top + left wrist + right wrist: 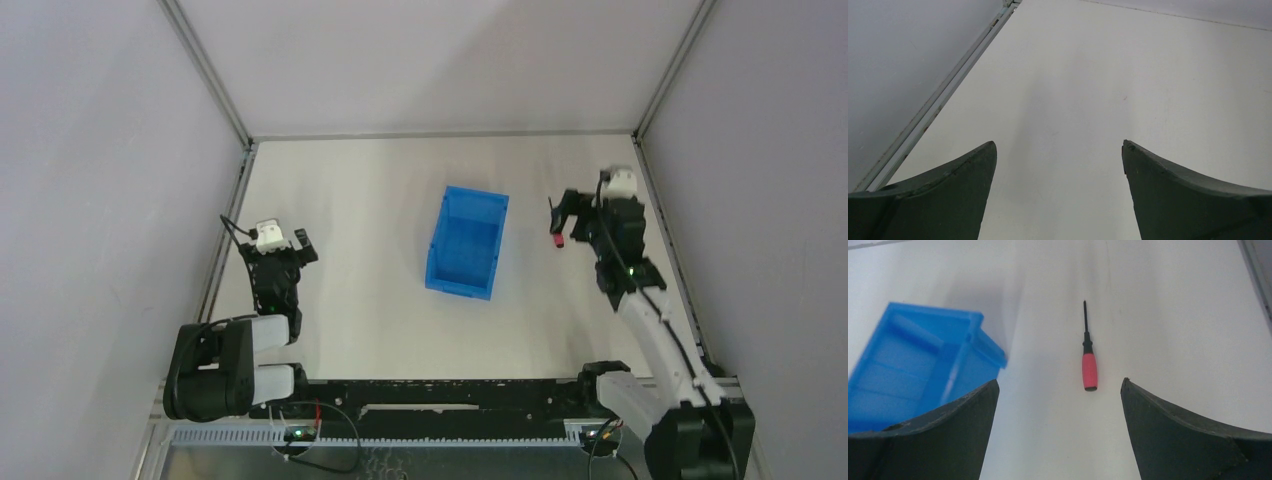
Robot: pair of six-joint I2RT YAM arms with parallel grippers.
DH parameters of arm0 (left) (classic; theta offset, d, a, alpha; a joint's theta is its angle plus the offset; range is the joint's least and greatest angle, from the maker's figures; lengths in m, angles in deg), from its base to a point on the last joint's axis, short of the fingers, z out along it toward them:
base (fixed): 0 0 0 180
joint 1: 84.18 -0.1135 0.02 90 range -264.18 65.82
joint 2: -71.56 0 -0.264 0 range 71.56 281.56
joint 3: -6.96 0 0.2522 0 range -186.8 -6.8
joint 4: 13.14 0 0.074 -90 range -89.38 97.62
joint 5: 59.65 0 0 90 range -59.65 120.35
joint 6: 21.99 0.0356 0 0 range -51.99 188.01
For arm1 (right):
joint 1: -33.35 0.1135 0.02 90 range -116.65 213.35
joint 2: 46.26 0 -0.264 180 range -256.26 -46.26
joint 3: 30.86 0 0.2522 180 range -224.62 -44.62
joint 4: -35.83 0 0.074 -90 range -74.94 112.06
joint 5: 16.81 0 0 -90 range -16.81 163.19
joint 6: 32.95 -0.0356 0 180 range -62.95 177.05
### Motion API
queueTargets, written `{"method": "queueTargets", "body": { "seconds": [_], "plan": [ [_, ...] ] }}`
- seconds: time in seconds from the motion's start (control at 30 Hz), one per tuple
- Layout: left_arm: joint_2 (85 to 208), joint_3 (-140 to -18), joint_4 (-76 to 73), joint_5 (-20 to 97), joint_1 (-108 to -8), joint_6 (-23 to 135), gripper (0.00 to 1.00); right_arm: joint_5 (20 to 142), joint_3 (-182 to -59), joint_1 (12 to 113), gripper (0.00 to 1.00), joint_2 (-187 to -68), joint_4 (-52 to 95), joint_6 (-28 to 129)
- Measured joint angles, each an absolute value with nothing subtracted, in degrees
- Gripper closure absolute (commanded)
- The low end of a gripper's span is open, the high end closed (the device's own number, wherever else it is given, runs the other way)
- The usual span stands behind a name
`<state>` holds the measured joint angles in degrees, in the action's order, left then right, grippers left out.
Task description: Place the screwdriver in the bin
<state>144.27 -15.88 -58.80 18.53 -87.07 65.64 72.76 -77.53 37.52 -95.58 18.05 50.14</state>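
Observation:
The screwdriver, with a red handle and a thin black shaft, lies flat on the white table, its shaft pointing away from me. It shows just past and between the fingertips of my right gripper, which is open and holds nothing. From above, the screwdriver lies right of the blue bin, with the right gripper hovering over it. The bin stands upright, with nothing visible inside. My left gripper is open over bare table at the left.
Grey enclosure walls surround the table, with metal rails along the left and right edges. The arm bases and a black cable rail run along the near edge.

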Motion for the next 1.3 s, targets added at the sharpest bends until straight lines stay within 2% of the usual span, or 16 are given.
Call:
{"method": "queueTargets", "body": {
  "seconds": [0.13,0.23,0.5,0.63,0.8,0.87,0.93,1.0,1.3],
  "plan": [
    [144.3,-15.9,-58.8,18.5,-87.1,65.6,0.00,72.1,-96.8,37.4,0.01,-109.7,8.1,49.3],
    [144.3,-15.9,-58.8,18.5,-87.1,65.6,0.00,72.1,-105.9,36.8,0.03,-120.0,2.7,49.1],
    [144.3,-15.9,-58.8,18.5,-87.1,65.6,0.00,72.2,-114.2,35.6,0.10,-145.5,-7.3,49.5],
    [144.3,-15.9,-58.8,18.5,-87.1,65.6,0.00,72.2,-114.6,35.6,0.15,-151.6,-9.4,49.5],
    [144.3,-15.9,-58.8,18.5,-87.1,65.6,0.00,71.9,-116.7,35.6,0.31,-155.3,-10.3,50.4],
    [144.3,-15.9,-58.8,18.5,-87.1,65.6,0.00,71.7,-117.6,35.6,0.60,-156.2,-10.2,50.6],
    [144.3,-15.9,-58.8,18.5,-87.1,65.6,0.00,71.6,-118.3,35.4,0.85,-156.8,-10.2,50.6],
    [144.3,-15.9,-58.8,18.5,-87.1,65.6,0.00,72.2,-118.6,35.2,1.00,-157.0,-10.2,50.5],
    [144.3,-15.9,-58.8,18.5,-87.1,65.6,0.00,72.7,-118.6,34.8,1.00,-154.9,-13.0,50.2]
  ]
}}
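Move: The screwdriver's red handle lies some 8 cm ahead of my right hand and about 1 cm to its right, roughly 16 cm below on the bare table, shaft pointing forward. The blue bin stands level with the handle, its middle about 22 cm to the handle's left. From my idle left hand the handle is about 5 cm ahead, some 62 cm to the right and 10 cm lower. With my right hand I swing forward about 8 cm over the screwdriver, rising a few centimetres at first. Then I plunge roughly 20 cm to the table, tipping the fingers nearly 50 degrees down to point steeply at it. There I shut the wide-open fingers, pinch the rear of the red handle from both sides and start back up by about a centimetre. ##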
